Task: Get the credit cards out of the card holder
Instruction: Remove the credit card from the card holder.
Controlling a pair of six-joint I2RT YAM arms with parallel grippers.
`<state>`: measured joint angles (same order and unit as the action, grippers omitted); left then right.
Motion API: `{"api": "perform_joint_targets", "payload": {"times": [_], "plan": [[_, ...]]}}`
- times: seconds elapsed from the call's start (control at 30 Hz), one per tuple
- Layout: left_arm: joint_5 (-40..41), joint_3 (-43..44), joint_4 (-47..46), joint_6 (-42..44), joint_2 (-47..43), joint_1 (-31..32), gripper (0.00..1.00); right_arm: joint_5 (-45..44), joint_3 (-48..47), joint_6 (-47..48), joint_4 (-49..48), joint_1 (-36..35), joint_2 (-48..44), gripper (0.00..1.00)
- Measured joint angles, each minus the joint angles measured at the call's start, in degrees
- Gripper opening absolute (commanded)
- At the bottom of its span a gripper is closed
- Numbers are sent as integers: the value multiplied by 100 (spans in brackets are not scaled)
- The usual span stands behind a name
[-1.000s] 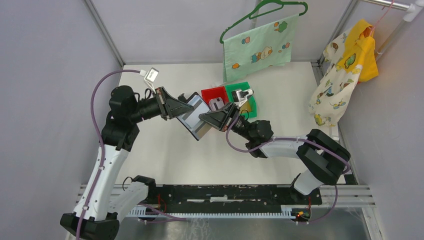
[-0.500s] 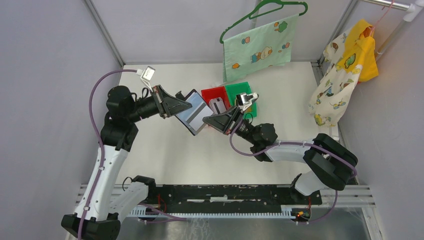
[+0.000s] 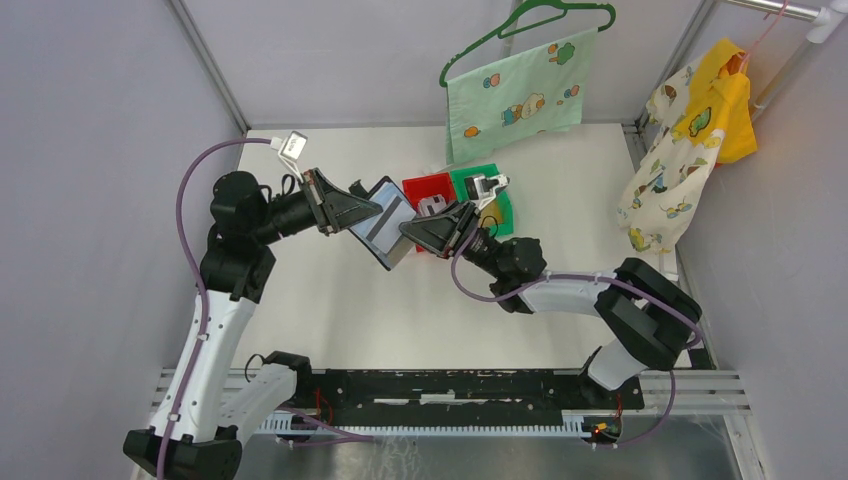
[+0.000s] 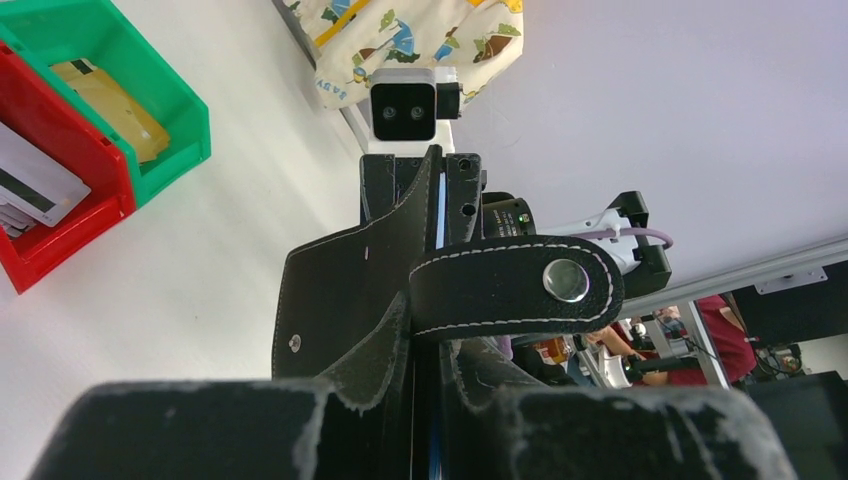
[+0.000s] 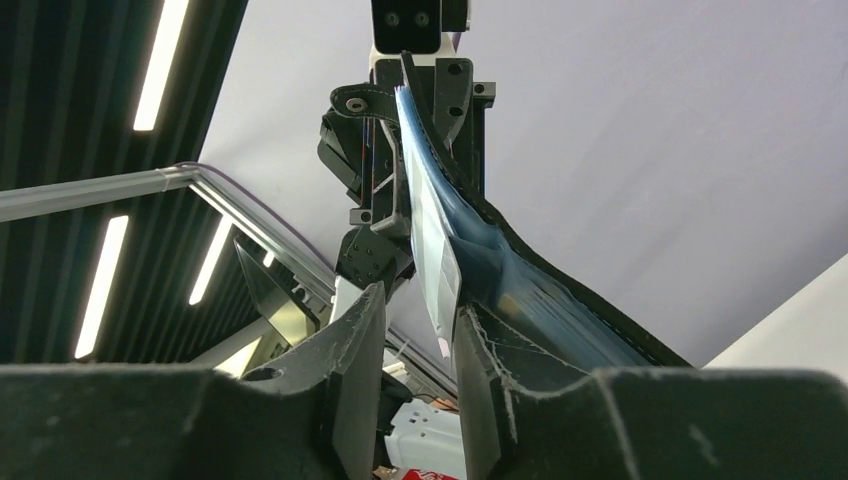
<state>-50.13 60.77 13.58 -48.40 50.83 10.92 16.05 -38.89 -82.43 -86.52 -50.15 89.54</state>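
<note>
My left gripper (image 3: 372, 213) is shut on the black card holder (image 3: 385, 225) and holds it open above the table. In the left wrist view the holder (image 4: 345, 290) and its snap tab (image 4: 515, 285) fill the space between the jaws (image 4: 430, 400). My right gripper (image 3: 413, 232) is at the holder's opposite edge. Its jaws (image 5: 420, 370) are open, and a whitish credit card (image 5: 432, 235) sticks out of the grey-blue lining (image 5: 540, 290) into the gap, close to the right finger (image 5: 485, 380). More credit cards lie in the bins: a whitish one (image 3: 432, 207) and a tan one (image 3: 492, 213).
A red bin (image 3: 420, 186) and a green bin (image 3: 470, 176) stand side by side just behind the grippers. A green printed cloth on a hanger (image 3: 515, 95) hangs at the back. Yellow and white clothes (image 3: 690, 140) hang at the right.
My right gripper has gone from shut to open and still sits at the holder's edge. The left arm has kept the holder almost in place.
</note>
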Motion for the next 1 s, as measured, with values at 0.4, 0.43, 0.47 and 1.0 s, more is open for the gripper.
{"api": "perform_joint_targets", "payload": {"times": [0.4, 0.43, 0.47, 1.0], "plan": [[0, 2, 4, 0, 0, -76, 2, -24, -66, -203, -162, -70, 164, 35], [0, 2, 4, 0, 0, -83, 2, -28, -79, -221, -175, -87, 192, 33], [7, 2, 15, 2, 0, -87, 2, -46, -103, -238, -177, -109, 229, 32], [223, 728, 807, 723, 284, -190, 2, -39, 70, -195, -144, -70, 177, 0]]}}
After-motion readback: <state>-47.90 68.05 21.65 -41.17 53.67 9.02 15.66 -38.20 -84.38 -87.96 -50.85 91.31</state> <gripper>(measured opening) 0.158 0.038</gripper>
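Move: The credit card lies only some 3 cm to the right hand's left, 1 cm ahead and about 2 cm higher, in the card holder held by the left fingers. The holder's middle is about 4 cm left, 1 cm ahead and 1 cm above the right hand; the red box is roughly 15 cm ahead, 5 cm right and 32 cm below it. From the left hand, the card is about 2 cm back and 2 cm right, near its height. Right fingers ease about 1 cm left, pinch the credit card, then back off; left draws the holder 2 cm away. ##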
